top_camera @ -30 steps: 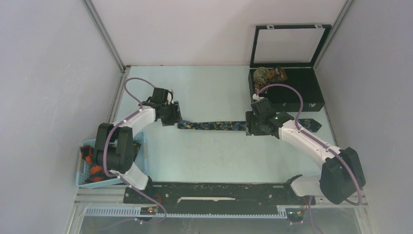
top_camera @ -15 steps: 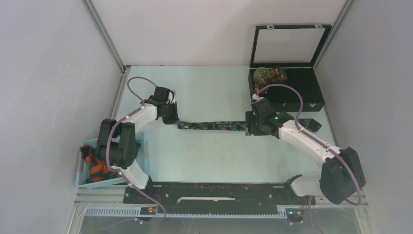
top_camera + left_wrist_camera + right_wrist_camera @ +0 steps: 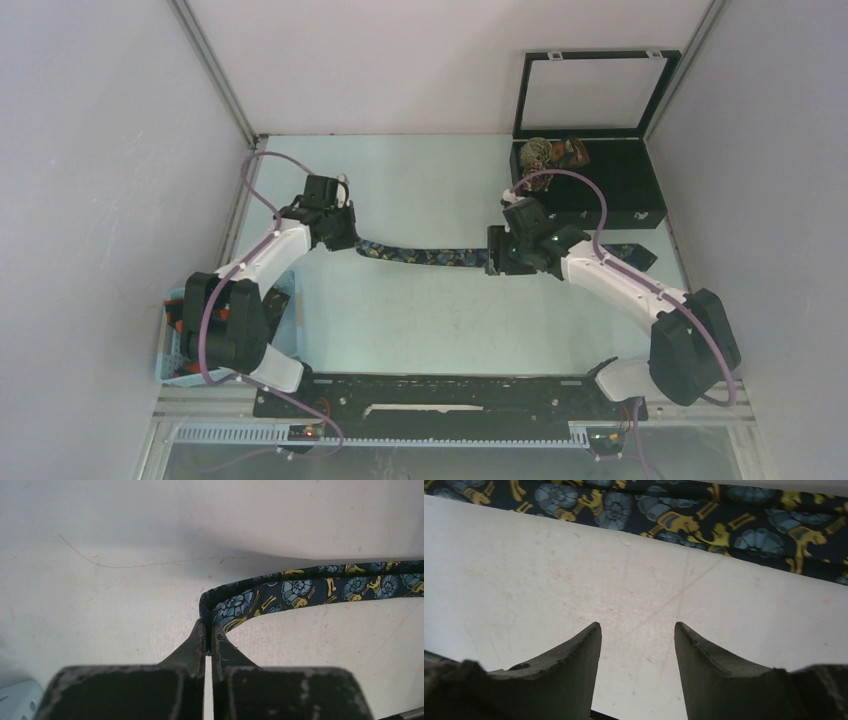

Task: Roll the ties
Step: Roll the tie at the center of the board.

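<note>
The dark navy tie (image 3: 430, 256) with yellow-blue pattern lies stretched left to right across the table; its wide pointed end (image 3: 634, 256) shows past my right arm. My left gripper (image 3: 342, 237) is shut on the tie's narrow left end, which bends up between the fingertips in the left wrist view (image 3: 207, 630); the tie (image 3: 320, 583) runs off to the right. My right gripper (image 3: 497, 256) is open and empty, right beside the tie's middle. In the right wrist view (image 3: 638, 627) the tie (image 3: 674, 517) lies just beyond the fingertips.
An open black box (image 3: 640, 190) stands at the back right, with rolled coils (image 3: 540, 152) in its left corner. A light blue basket (image 3: 172, 372) at the near left holds orange-red and black ties (image 3: 196, 350). Grey walls close in both sides.
My left gripper has moved left and away with the tie's end, bending that end. My right gripper has slid left along the tie.
</note>
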Motion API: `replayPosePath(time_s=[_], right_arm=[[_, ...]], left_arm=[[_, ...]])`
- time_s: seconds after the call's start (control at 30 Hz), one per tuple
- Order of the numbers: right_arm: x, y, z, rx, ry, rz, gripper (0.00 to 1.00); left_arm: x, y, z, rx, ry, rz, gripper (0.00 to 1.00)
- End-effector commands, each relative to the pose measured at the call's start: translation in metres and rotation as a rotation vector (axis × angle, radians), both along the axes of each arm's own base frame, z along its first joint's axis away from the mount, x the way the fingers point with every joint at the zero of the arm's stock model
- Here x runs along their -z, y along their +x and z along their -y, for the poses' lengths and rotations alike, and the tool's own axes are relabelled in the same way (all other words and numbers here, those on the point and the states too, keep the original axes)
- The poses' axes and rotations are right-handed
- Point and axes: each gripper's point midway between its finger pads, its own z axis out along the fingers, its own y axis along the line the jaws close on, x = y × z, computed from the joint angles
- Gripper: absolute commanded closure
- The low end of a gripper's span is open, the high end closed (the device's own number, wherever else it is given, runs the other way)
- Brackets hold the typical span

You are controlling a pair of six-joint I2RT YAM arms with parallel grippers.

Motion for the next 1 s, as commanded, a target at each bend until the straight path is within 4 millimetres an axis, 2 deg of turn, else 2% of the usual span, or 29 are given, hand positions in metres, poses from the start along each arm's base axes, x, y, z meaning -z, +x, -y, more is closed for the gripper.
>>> replayPosePath(time_s=[0.0,0.13,0.33,0.43,0.53,0.6,0.73,0.97], right_arm=[[-0.024,0.018,-0.047,-0.067,0.15,0.048,0.42],[-0.032,0.034,-0.069,-0.082,0.21,0.074,0.42],[-0.022,0.086,-0.085,-0.018,0.126,0.05,0.45],[0.0,0.107,-0.075,0.06,0.016,-0.009,0.5],[0.02,0.119,-0.065,0.105,-0.069,-0.082,0.55],[0.035,0.121,-0.056,0.119,-0.136,-0.115,0.56],[0.058,0.113,-0.035,0.133,-0.219,-0.173,0.6],[0.086,0.094,0.007,0.14,-0.273,-0.274,0.62]], left_arm=[[-0.001,-0.011,-0.01,-0.069,-0.003,-0.011,1.0],[0.007,-0.024,-0.009,-0.089,-0.023,-0.037,1.0],[0.014,-0.038,-0.005,-0.107,-0.069,-0.051,1.0],[0.016,-0.045,-0.007,-0.109,-0.065,-0.053,1.0],[0.017,-0.051,-0.011,-0.112,-0.049,-0.057,1.0],[0.015,-0.053,-0.015,-0.129,-0.035,-0.053,1.0],[0.009,-0.058,-0.021,-0.159,-0.023,-0.04,1.0],[0.01,-0.061,-0.026,-0.173,-0.014,-0.042,1.0]])
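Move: The right hand, empty, has the tie's middle stretch about 9 cm ahead, within 1 cm to the left and some 9 cm below. From there the tie's pointed end lies about 23 cm right and 9 cm ahead of this hand, and the black box's middle roughly 24 cm ahead and 16 cm right. The left hand already pinches the tie's left end; the middle stretch is some 25 cm to its right, 1 cm ahead and 8 cm lower, the blue basket 15 cm back and 20 cm left. The left hand keeps its pinch on the tie's end and draws it back about 6 cm, with a little drift left, dipping some 3 cm and rising most of the way again. The right hand sweeps left and forward past the tie's far edge, then sinks and comes back right onto the middle stretch, ending about 10 cm forward and 8 cm lower, tipping its fingers steeper and partly closing them; a grip isn't yet visible. ##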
